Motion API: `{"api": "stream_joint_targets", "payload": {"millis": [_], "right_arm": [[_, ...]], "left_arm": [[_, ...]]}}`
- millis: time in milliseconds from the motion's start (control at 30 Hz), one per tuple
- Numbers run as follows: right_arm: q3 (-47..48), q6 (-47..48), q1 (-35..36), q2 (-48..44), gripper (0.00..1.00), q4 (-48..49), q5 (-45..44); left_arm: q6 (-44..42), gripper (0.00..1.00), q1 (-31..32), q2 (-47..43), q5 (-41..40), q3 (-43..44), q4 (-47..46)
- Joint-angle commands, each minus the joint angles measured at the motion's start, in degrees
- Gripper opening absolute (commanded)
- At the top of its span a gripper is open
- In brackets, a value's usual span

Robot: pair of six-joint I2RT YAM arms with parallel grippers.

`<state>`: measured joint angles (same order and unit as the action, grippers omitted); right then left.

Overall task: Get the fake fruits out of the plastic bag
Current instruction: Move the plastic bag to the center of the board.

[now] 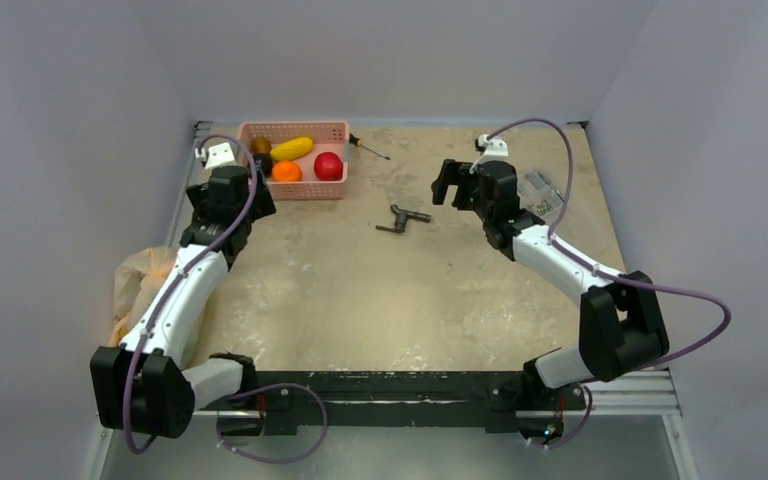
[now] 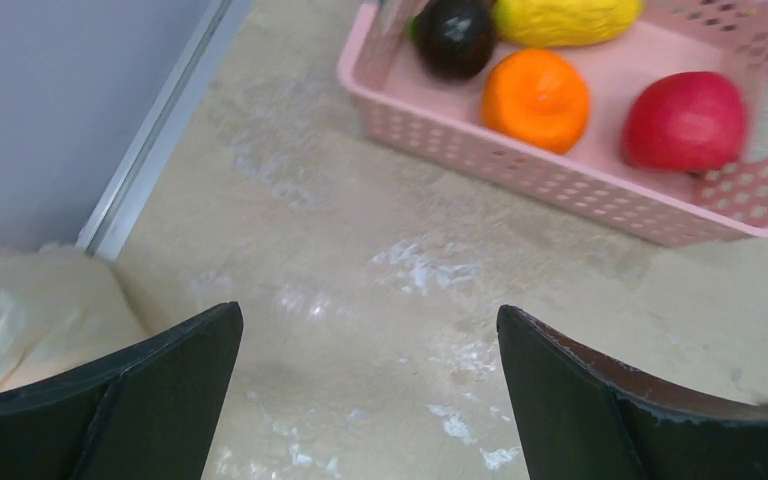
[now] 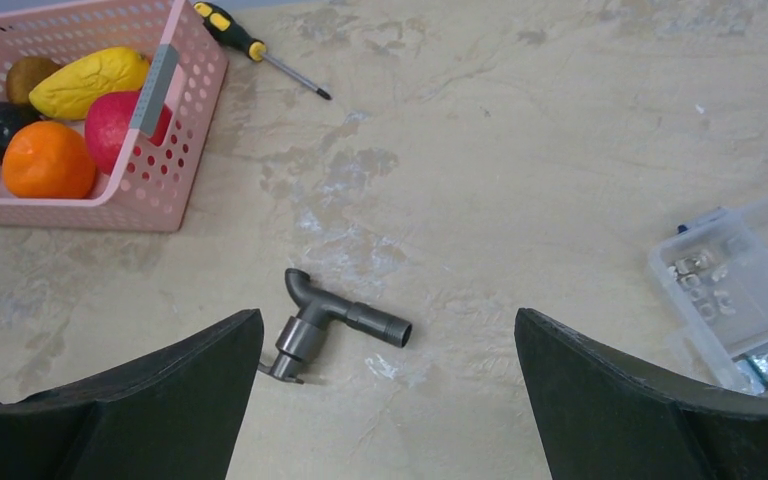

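The plastic bag point(image 1: 142, 282) lies crumpled at the table's left edge, partly under my left arm; a pale fold of it shows low left in the left wrist view point(image 2: 20, 315). The yellow banana bunch point(image 1: 292, 148) and the dark maroon-brown fruit point(image 2: 455, 35) lie in the pink basket point(image 1: 295, 190) at the back left. A brownish round fruit point(image 3: 30, 75) lies behind them. I cannot make out the green striped ball. My left gripper point(image 2: 368, 330) is open and empty over bare table, between bag and basket. My right gripper point(image 3: 388, 345) is open and empty above the table's middle.
The basket also holds an orange ball point(image 2: 536, 98) and a red apple point(image 2: 684, 120). A grey pipe fitting point(image 3: 335, 320) lies below the right gripper. A screwdriver point(image 3: 255, 48) lies right of the basket. A clear packet of small parts point(image 3: 740, 290) lies at the right.
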<state>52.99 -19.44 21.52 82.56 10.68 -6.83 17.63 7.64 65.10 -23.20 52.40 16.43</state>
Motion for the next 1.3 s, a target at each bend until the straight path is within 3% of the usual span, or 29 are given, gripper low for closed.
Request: {"api": "stream_joint_targets", "payload": {"millis": [0, 100, 200, 433, 633, 933, 1033, 1100, 1167, 1233, 1267], "right_arm": [[3.2, -4.3, 1.1, -0.7, 0.99, -3.4, 3.6], [2.8, -6.0, 2.5, -1.4, 0.99, -2.5, 4.0], [3.3, -7.6, 3.1, -1.0, 0.99, -2.2, 5.8], [2.8, -7.9, 4.9, 0.5, 0.99, -0.9, 6.3], [3.9, -4.7, 5.2, 2.7, 0.99, -2.0, 3.9], [3.6, -2.8, 5.6, 2.9, 0.99, -2.2, 0.2], [3.2, -2.5, 5.5, 3.1, 0.99, -1.8, 0.0], [3.7, -2.3, 5.5, 4.0, 0.99, -2.4, -0.3], [4.7, -1.9, 5.6, 5.2, 0.99, -3.8, -0.8], [5.0, -1.8, 5.8, 5.8, 0.99, -3.9, -1.1], [5.1, -1.7, 5.9, 6.0, 0.99, -3.8, -1.0]], "left_arm": [[14.2, 1.00, -0.1, 6.1, -17.7, 6.6, 17.9], [20.5, 1.00, -0.4, 11.6, -28.3, 11.7, 31.1], [22.5, 1.00, -1.0, 13.4, -34.1, 12.5, 35.5], [16.4, 1.00, -1.9, 13.3, -44.5, 7.7, 33.1], [6.4, 0.98, -1.8, 14.0, -38.1, 6.5, 25.6], [5.4, 0.55, -1.8, 15.6, -32.8, 8.0, 26.9], [3.9, 0.46, -1.8, 16.5, -30.0, 8.0, 25.7], [1.8, 0.23, -1.8, 16.6, -26.7, 7.5, 23.9], [0.1, 0.10, -1.8, 16.6, -23.4, 7.0, 22.5], [-1.6, 0.00, -1.8, 16.5, -19.8, 7.3, 22.0], [-2.2, 0.00, -1.8, 16.5, -17.8, 7.7, 22.1]]}}
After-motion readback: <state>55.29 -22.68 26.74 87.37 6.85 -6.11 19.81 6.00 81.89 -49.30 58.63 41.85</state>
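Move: The plastic bag slumps against the left wall, its middle about 17 cm to the left gripper's left, 11 cm behind it and some 12 cm lower. The pink basket lies about 17 cm ahead and 13 cm to the right, 16 cm down, with the orange in its near part about 14 cm ahead and 11 cm right. From the right gripper the bag is far off, roughly 73 cm left and 18 cm back, about 10 cm lower. Bring the left gripper, wide open, left and back to the plastic bag, about 10 cm left and 8 cm back and a little down, swinging it counter-clockwise and tipping the fingers some 30 degrees down. Then ease down, forward and slightly right, turning partly back while the fingers shut on the loose tail by the bag's knot. Let the open, empty right gripper shift about 4 cm left and 3 cm down. ##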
